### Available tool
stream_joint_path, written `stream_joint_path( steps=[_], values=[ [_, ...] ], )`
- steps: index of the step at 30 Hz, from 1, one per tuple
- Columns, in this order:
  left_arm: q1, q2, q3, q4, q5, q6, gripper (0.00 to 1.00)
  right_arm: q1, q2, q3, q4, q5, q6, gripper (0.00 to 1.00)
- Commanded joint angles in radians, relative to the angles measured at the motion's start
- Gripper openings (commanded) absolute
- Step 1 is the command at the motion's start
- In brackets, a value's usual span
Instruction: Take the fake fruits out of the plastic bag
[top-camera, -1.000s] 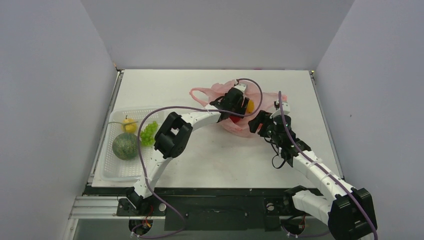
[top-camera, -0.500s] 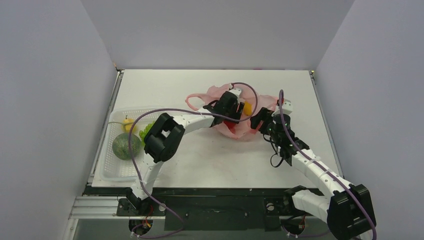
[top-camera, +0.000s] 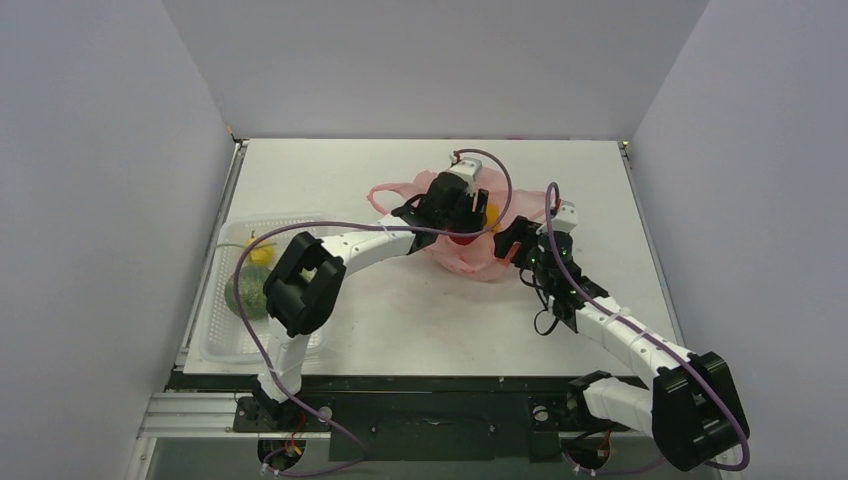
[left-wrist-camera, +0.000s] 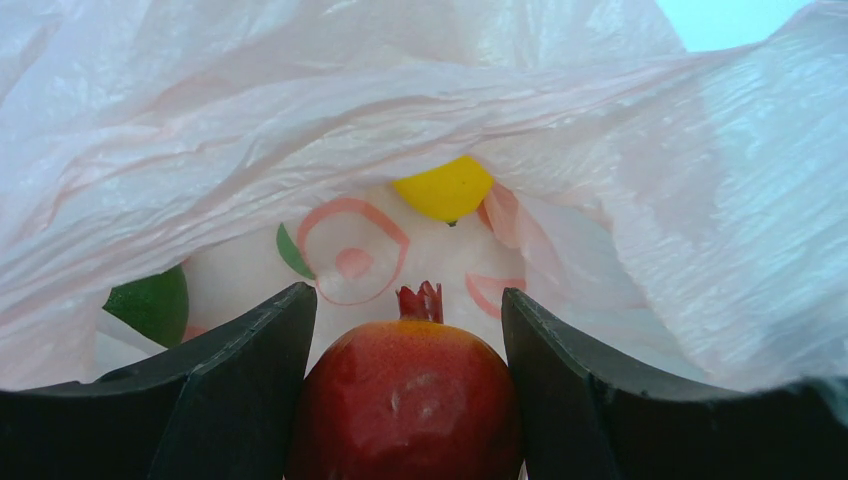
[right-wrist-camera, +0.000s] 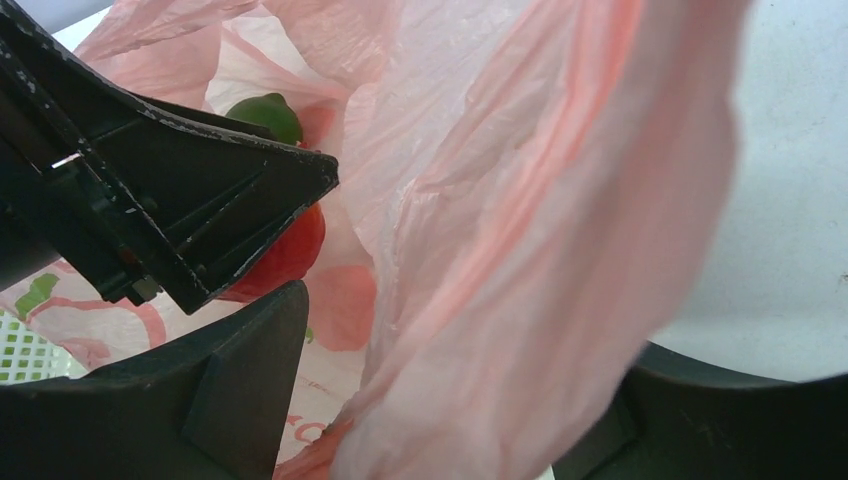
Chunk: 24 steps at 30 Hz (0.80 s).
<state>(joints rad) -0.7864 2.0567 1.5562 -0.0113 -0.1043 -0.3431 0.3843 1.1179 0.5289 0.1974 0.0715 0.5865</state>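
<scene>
The pink plastic bag (top-camera: 482, 258) lies crumpled at mid-table. My left gripper (top-camera: 462, 222) reaches inside it and is shut on a red round fake fruit (left-wrist-camera: 410, 400), whose sides touch both fingers. Deeper in the bag lie a yellow fruit (left-wrist-camera: 443, 187) and a green fruit (left-wrist-camera: 152, 303). My right gripper (top-camera: 510, 240) is at the bag's right side, open, with loose pink film (right-wrist-camera: 520, 220) hanging between its wide jaws. In the right wrist view the left gripper's black finger (right-wrist-camera: 180, 200) covers most of the red fruit (right-wrist-camera: 290, 255).
A clear plastic tray (top-camera: 215, 340) sits at the table's left edge, holding a yellow fruit (top-camera: 258, 250) and a green round one (top-camera: 240, 292). The left arm's elbow (top-camera: 300, 285) hangs over the tray's right side. Grey walls enclose the table.
The left gripper and the red fruit rose and shifted slightly left, dragging the bag a little. The left elbow swung over the tray. The right gripper stayed nearly in place and opened wider.
</scene>
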Motion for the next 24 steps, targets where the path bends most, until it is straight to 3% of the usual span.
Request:
stream_joint_path(
  steps=[1,10,12,17,20,24],
  values=[
    [-0.005,-0.083,-0.01,0.045,0.043,-0.023,0.0,0.026,0.004,-0.001,0.079,0.062,-0.016,0.73],
    [-0.001,-0.28,-0.037,-0.052,0.069,-0.026,0.0,0.027,0.063,0.061,0.011,0.128,-0.009,0.69],
    [0.002,-0.338,-0.049,-0.084,0.064,-0.027,0.0,0.024,0.061,0.058,0.009,0.124,-0.014,0.61],
    [0.047,-0.542,-0.121,-0.212,0.011,-0.001,0.0,0.023,0.033,0.028,0.018,0.13,-0.047,0.2],
    [0.108,-0.671,-0.226,-0.325,-0.021,-0.01,0.0,0.023,0.011,0.002,0.046,0.128,-0.05,0.1],
    [0.262,-0.882,-0.402,-0.428,-0.024,-0.01,0.0,0.026,0.018,0.004,0.066,0.101,-0.045,0.06]
  ],
)
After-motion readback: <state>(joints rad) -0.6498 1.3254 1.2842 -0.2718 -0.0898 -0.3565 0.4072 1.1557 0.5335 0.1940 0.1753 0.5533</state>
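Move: My left hand already grips the pomegranate, off the bag's floor. The tray it is meant for lies some 50 cm left, 16 back and 10 below, its grapes about 43 left and 11 back, its melon about 53 left and 17 back. At my right hand, the bag's near right rim hangs between the open fingers, about 1 cm ahead; the yellow fruit sits some 12 cm farther out and 2 left, 10 below. With my left hand I keep hold of the pomegranate and lift it about 18 cm up out of the open bag, easing back a little. I swing left faster and faster towards the tray, some 15 cm, over the bag's left side. Meanwhile my right hand dips a centimetre or two and shuts its wide-open fingers, pinching the bag's near right rim. ##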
